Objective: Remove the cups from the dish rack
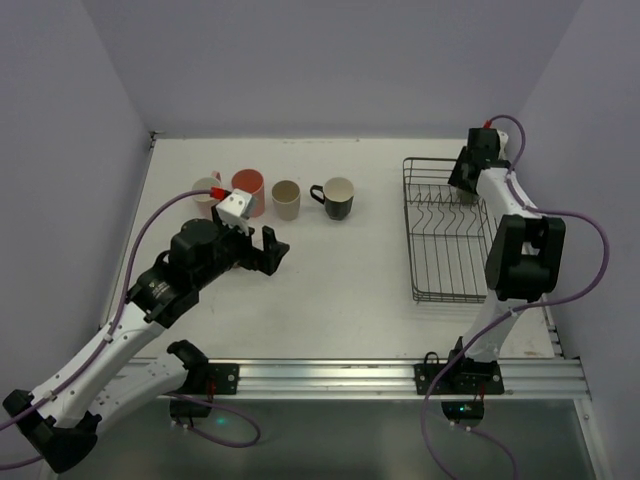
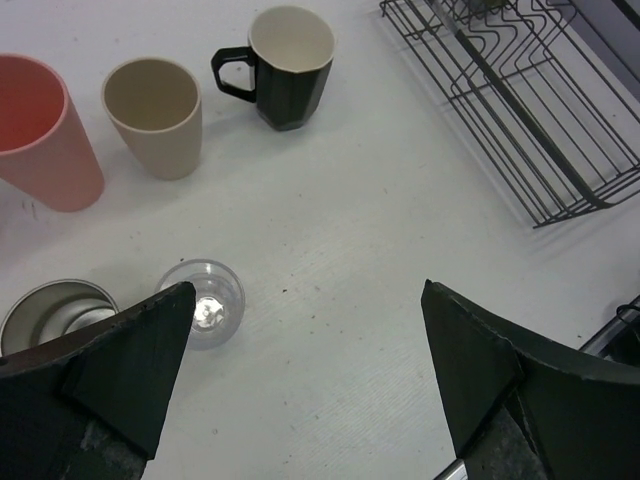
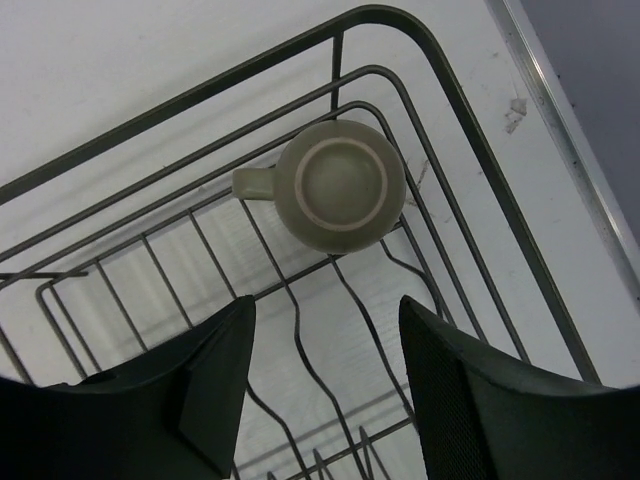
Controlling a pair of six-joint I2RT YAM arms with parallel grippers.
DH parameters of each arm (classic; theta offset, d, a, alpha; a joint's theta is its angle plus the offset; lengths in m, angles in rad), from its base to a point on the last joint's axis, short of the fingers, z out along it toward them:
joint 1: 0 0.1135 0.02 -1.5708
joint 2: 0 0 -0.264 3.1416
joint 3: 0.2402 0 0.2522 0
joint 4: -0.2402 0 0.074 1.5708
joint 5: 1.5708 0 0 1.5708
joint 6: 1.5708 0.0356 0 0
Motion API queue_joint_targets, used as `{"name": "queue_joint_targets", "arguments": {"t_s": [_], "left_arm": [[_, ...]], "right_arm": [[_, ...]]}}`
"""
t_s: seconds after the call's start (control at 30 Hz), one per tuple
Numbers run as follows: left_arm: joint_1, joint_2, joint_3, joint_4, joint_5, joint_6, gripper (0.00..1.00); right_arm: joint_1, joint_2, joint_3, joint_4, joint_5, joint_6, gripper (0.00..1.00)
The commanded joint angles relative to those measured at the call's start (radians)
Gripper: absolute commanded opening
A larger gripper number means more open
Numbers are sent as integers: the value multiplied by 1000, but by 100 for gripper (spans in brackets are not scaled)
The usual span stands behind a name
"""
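Note:
The dark wire dish rack (image 1: 447, 228) stands at the right; it also shows in the left wrist view (image 2: 540, 100). A small olive-grey mug (image 3: 340, 185) sits upside down in the rack's far corner (image 3: 440, 60). My right gripper (image 3: 325, 310) hangs open just above the rack, short of the mug. On the table stand a pale pink mug (image 1: 207, 189), a salmon-pink tumbler (image 1: 247, 188), a beige cup (image 1: 287, 199) and a black mug (image 1: 337, 198). My left gripper (image 2: 305, 295) is open and empty over the table, near a clear glass (image 2: 204, 302).
A grey metal cup (image 2: 55, 312) sits by the left finger in the left wrist view. Grey walls close in the back and both sides. A metal rail (image 1: 380, 378) runs along the near edge.

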State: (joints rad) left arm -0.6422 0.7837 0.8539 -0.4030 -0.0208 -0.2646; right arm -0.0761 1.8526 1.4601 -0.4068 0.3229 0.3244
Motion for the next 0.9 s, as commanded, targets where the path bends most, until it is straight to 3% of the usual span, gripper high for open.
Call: {"name": "queue_joint_targets", "arguments": {"t_s": [0.0,0.27,0.47,0.87], "left_arm": [[-4,-9,2,72,67,31,99],[-27,-18,0,62,32,34,99],[-28,-17,2,61,27,36,99],[-28,-6,-7,72,25,36,99]], "right_arm": [[-8,40,85,-46,25,-134,62],[-7,106,126,-1,-13,-356,65],[-8,132,112,26,-59,-444,75],[-7,203,97,100,-30,-487,88]]}}
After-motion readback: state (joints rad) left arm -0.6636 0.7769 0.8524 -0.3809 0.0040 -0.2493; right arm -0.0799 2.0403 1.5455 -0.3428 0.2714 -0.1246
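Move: In the far right corner of the dish rack stands the last cup, upside down, roughly 6 cm ahead of the right hand, 3 cm to its right and 7 cm below. The rack's far rim runs some 6 cm beyond the cup and its right rim about 6 cm to the right of the cup, both about 4 cm below the hand. From the left hand the cup is around 30 cm ahead, 53 cm to the right and 20 cm below. Sinking about 5 cm and reaching some 3 cm forward, the right hand comes down inside the rack's corner towards the upturned cup. On the way the wrist rolls about 25 degrees, mostly counter-clockwise, lining up with the far rim, and the half-open fingers spread wider, bringing their tips close to either side of the cup; a touch can't be made out. ##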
